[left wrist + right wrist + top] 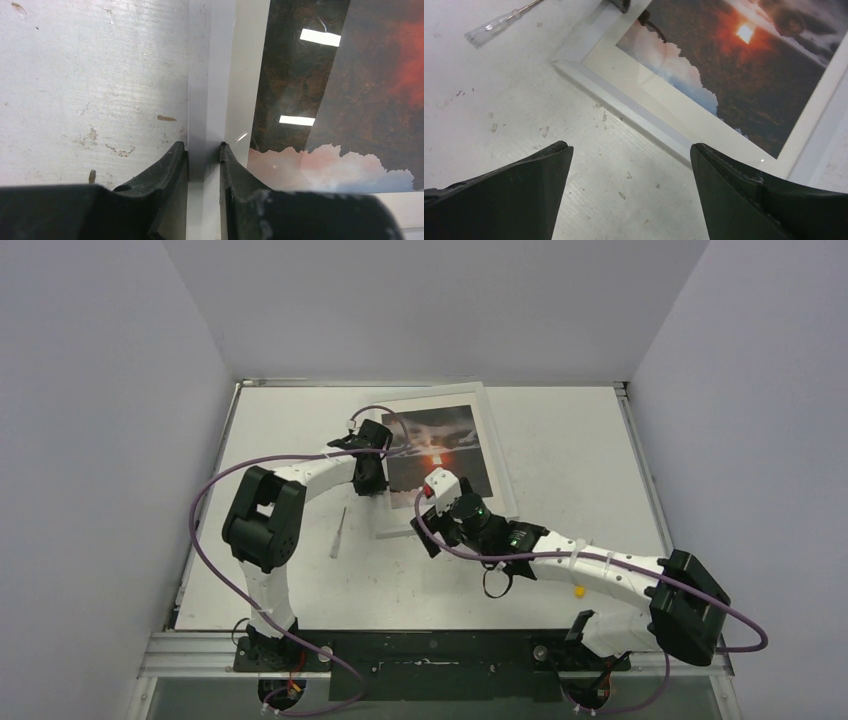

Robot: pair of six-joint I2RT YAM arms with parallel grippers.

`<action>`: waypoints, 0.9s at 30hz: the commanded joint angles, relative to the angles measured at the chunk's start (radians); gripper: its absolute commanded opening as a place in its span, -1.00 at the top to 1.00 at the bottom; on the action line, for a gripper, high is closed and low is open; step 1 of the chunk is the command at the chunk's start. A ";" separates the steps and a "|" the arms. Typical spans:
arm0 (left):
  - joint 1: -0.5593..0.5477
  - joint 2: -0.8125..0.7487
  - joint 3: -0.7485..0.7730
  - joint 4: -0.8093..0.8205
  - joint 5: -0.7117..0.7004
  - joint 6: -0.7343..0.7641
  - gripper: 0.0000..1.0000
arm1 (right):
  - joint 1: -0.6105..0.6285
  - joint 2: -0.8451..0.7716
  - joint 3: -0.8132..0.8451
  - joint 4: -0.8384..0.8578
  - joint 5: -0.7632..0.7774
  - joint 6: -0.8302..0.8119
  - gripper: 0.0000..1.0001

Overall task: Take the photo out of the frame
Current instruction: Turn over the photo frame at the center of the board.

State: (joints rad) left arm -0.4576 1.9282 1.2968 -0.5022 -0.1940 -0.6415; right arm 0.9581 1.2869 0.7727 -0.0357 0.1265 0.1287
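The white frame [500, 462] lies face up at the back middle of the table, with the sunset photo [442, 445] showing inside it. My left gripper [368, 483] stands at the frame's left side. In the left wrist view its fingers press both sides of the white frame rail [210, 75], the gripper [203, 147] shut on it, with the photo [350, 75] just to the right. My right gripper [428, 520] hovers near the frame's front edge. It is wide open [631, 150] over bare table, short of the frame corner [634, 107] and the photo [734, 65].
A thin clear-handled tool [340, 530] lies on the table left of the frame's near corner, also seen as the clear tool [499, 25] in the right wrist view. White walls close in the table on the left, back and right.
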 commanded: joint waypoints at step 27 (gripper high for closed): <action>0.000 -0.138 0.041 -0.112 0.103 0.045 1.00 | 0.311 0.543 0.184 0.228 0.402 -0.671 -0.82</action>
State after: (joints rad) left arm -0.4568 1.8755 1.2984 -0.6083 -0.1230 -0.6205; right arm 1.2476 1.7901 0.9043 0.1322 0.4660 -0.4717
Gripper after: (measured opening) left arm 0.220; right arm 0.915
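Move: The photo frame lies face up. Its near-left corner, by which I'm about to set my open right hand, is about 4 cm ahead of that hand, 11 cm to its left and 12 cm below. My left hand already grips the frame's left side, with that corner roughly 11 cm straight back from it and about 1 cm lower. The clear screwdriver lies some 8 cm left of the corner and level with it. My right hand drops about 9 cm and ends some 6 cm farther left, towards the frame's near-left corner; it swings back and left on the way down, then comes forward again. I roll its left side down and turn counter-clockwise, the fingers staying wide open. Meanwhile my left hand keeps its pinch and draws the left side back about 2.5 cm, raising it slightly. ##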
